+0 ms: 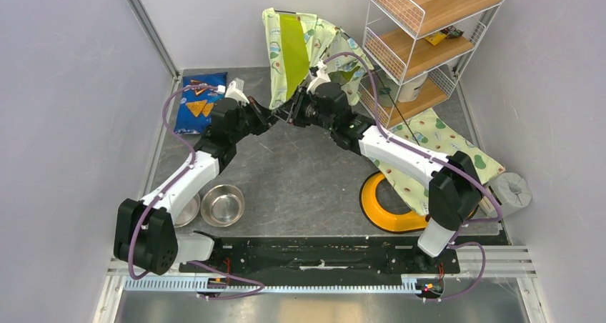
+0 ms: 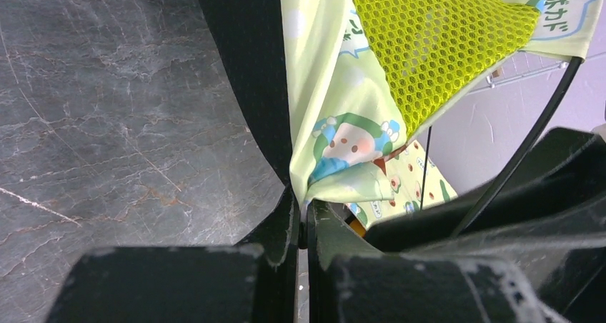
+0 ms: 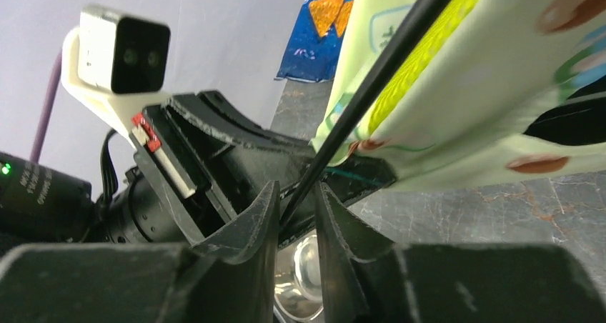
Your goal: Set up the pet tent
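The pet tent (image 1: 300, 48) stands half-raised at the back, pale-green printed fabric with its lime lining showing. My left gripper (image 1: 277, 118) is at its lower front corner. In the left wrist view the left gripper (image 2: 306, 207) is shut on a folded edge of the tent fabric (image 2: 336, 144), below the lime mesh (image 2: 436, 37). My right gripper (image 1: 291, 113) faces it, almost touching. In the right wrist view the right gripper (image 3: 296, 194) is open a little. A thin black pole (image 3: 371, 80) runs down between its fingers, not pinched.
A flat mat (image 1: 436, 148) of matching print lies right, over an orange ring-shaped dish (image 1: 382, 209). A wire shelf (image 1: 421, 37) stands at the back right. A blue chip bag (image 1: 200, 103) lies back left, and two steel bowls (image 1: 222, 204) sit near the left arm.
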You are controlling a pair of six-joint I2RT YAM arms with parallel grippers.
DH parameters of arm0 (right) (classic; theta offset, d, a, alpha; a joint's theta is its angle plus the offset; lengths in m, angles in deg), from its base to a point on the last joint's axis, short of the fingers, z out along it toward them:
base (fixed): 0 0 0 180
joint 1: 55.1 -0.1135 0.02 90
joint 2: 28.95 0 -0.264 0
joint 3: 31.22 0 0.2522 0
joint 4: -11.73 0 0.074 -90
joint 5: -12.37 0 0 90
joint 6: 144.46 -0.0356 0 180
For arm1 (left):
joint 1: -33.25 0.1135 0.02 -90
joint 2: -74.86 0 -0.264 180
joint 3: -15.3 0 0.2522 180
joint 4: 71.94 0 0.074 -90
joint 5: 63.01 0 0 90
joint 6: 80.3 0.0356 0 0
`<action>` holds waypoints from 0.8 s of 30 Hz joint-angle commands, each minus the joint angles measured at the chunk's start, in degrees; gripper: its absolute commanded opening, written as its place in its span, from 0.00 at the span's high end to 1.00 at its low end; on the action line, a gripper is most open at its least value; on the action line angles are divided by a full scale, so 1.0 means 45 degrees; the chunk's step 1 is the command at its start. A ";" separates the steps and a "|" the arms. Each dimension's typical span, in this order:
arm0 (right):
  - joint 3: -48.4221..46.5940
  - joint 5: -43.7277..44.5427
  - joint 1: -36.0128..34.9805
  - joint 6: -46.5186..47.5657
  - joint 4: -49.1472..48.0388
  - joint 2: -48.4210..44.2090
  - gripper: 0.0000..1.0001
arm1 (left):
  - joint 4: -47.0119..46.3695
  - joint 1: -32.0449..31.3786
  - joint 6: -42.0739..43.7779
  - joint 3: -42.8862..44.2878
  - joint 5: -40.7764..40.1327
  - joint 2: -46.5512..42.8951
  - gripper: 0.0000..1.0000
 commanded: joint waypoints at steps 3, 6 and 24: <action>0.0228 -0.0269 -0.0356 0.0611 0.0291 -0.0019 0.92 | -0.0040 -0.0078 -0.0288 0.0565 0.0033 0.0192 0.98; 0.0239 0.0392 -0.0356 0.0488 0.0186 -0.0051 1.00 | 0.0036 -0.0076 -0.0089 0.0441 0.0014 0.0112 0.98; 0.0480 0.4641 0.1202 0.0104 -0.1751 -0.1318 1.00 | -0.0753 0.0127 0.1626 -0.1784 0.0309 -0.1286 0.98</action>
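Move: Between the right hand's open fingers runs the tent pole, its nearest stretch only about 1 cm back of the hand point. The tent corner, already pinched in the left hand, lies from the right hand some 4 cm left, 2 cm ahead and 4 cm lower. From the left hand that stretch of pole is roughly 4 cm right, 3 cm back and 4 cm above; the chip bag lies about 25 cm left and 3 cm ahead, some 20 cm down. Shifting back and left about 1 cm, the right hand closes its fingers and pinches the black pole, then eases right some 1.5 cm and rises about 1 cm with the pole held, turning slightly clockwise. The left hand keeps its grip on the tent corner, dips a little, then rises about 1.5 cm while drawing back 1 cm, its fingers tipping up nearly 10 degrees. ##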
